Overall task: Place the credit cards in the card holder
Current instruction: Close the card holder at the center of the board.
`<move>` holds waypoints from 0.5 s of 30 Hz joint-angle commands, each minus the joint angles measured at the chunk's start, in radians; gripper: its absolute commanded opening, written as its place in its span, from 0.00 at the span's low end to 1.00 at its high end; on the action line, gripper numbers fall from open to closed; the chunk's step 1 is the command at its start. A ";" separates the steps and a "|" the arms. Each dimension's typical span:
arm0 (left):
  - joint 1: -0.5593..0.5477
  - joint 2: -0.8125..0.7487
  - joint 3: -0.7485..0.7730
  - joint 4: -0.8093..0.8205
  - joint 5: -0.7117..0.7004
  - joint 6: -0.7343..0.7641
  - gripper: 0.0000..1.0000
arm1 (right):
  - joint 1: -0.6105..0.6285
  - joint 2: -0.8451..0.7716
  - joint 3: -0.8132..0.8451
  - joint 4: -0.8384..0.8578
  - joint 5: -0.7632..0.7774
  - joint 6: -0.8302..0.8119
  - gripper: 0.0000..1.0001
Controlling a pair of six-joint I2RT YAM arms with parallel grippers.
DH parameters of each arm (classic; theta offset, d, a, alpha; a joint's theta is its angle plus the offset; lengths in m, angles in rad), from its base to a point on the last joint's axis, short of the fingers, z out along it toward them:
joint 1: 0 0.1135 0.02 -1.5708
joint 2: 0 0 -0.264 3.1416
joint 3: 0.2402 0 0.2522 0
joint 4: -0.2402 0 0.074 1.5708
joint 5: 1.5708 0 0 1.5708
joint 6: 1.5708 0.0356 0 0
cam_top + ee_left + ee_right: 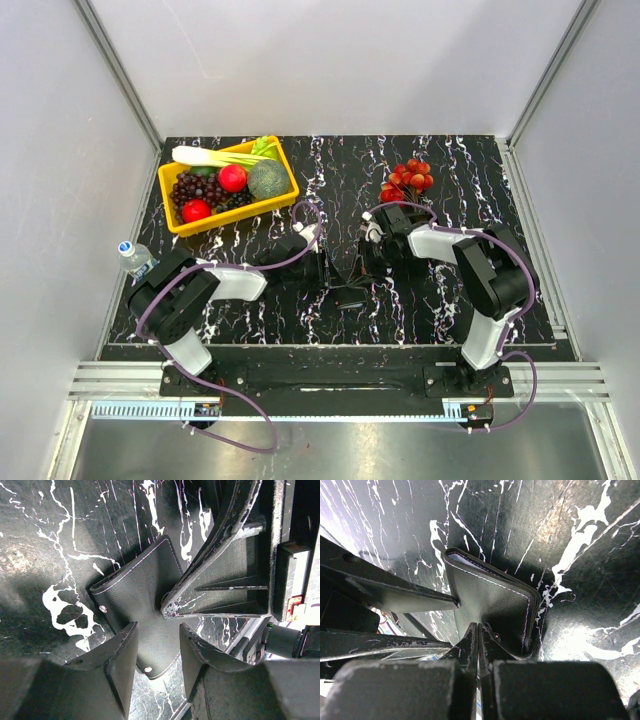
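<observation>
The card holder (pixel 132 592) is a black stitched wallet lying folded shut on the black marbled table, also in the right wrist view (pixel 495 597) and small between the arms from above (pixel 348 296). My left gripper (pixel 159 630) is open, its fingers standing over the wallet's near edge with nothing clamped; one fingertip (pixel 447 599) touches the wallet's side. My right gripper (pixel 479 626) is shut, with its joined tips resting on the wallet's top face beside a snap. The credit cards are out of view.
A yellow basket (pixel 172 217) of vegetables and fruit stands at the back left. A bunch of red fruit (pixel 408 178) lies at the back centre-right. A small water bottle (pixel 133 255) stands at the table's left edge, beside the left arm.
</observation>
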 commanded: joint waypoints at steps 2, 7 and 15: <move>0.000 0.013 0.033 0.019 -0.001 0.011 0.42 | -0.008 0.031 -0.041 -0.045 0.202 -0.078 0.00; -0.002 0.007 0.034 0.010 -0.004 0.014 0.42 | -0.008 -0.008 -0.003 -0.002 0.125 -0.056 0.09; 0.000 -0.001 0.025 0.011 -0.013 0.014 0.42 | -0.008 -0.154 0.013 0.064 0.099 -0.030 0.34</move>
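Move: The closed card holder lies practically under the right hand, its middle about 1 cm left and 1 cm below the shut fingertips, which rest on its cover beside the clasp. From the left hand its middle is some 3 cm to the right, level fore and aft, and 2 cm lower. The black box is roughly 11 cm ahead of the right hand and 13 cm to its right; the tomatoes stand about 24 cm ahead and 11 cm right. Up and then also forward, slowly at first and faster towards the end, the right hand backs off the card holder, rising about 1.5 cm with a centimetre or so forward. Its fingers, shut on nothing and set down on the cover, part to roughly a third open as the wrist tips up about 5 degrees. The left hand stays put, half open, a fingertip at the holder's near-side edge. ##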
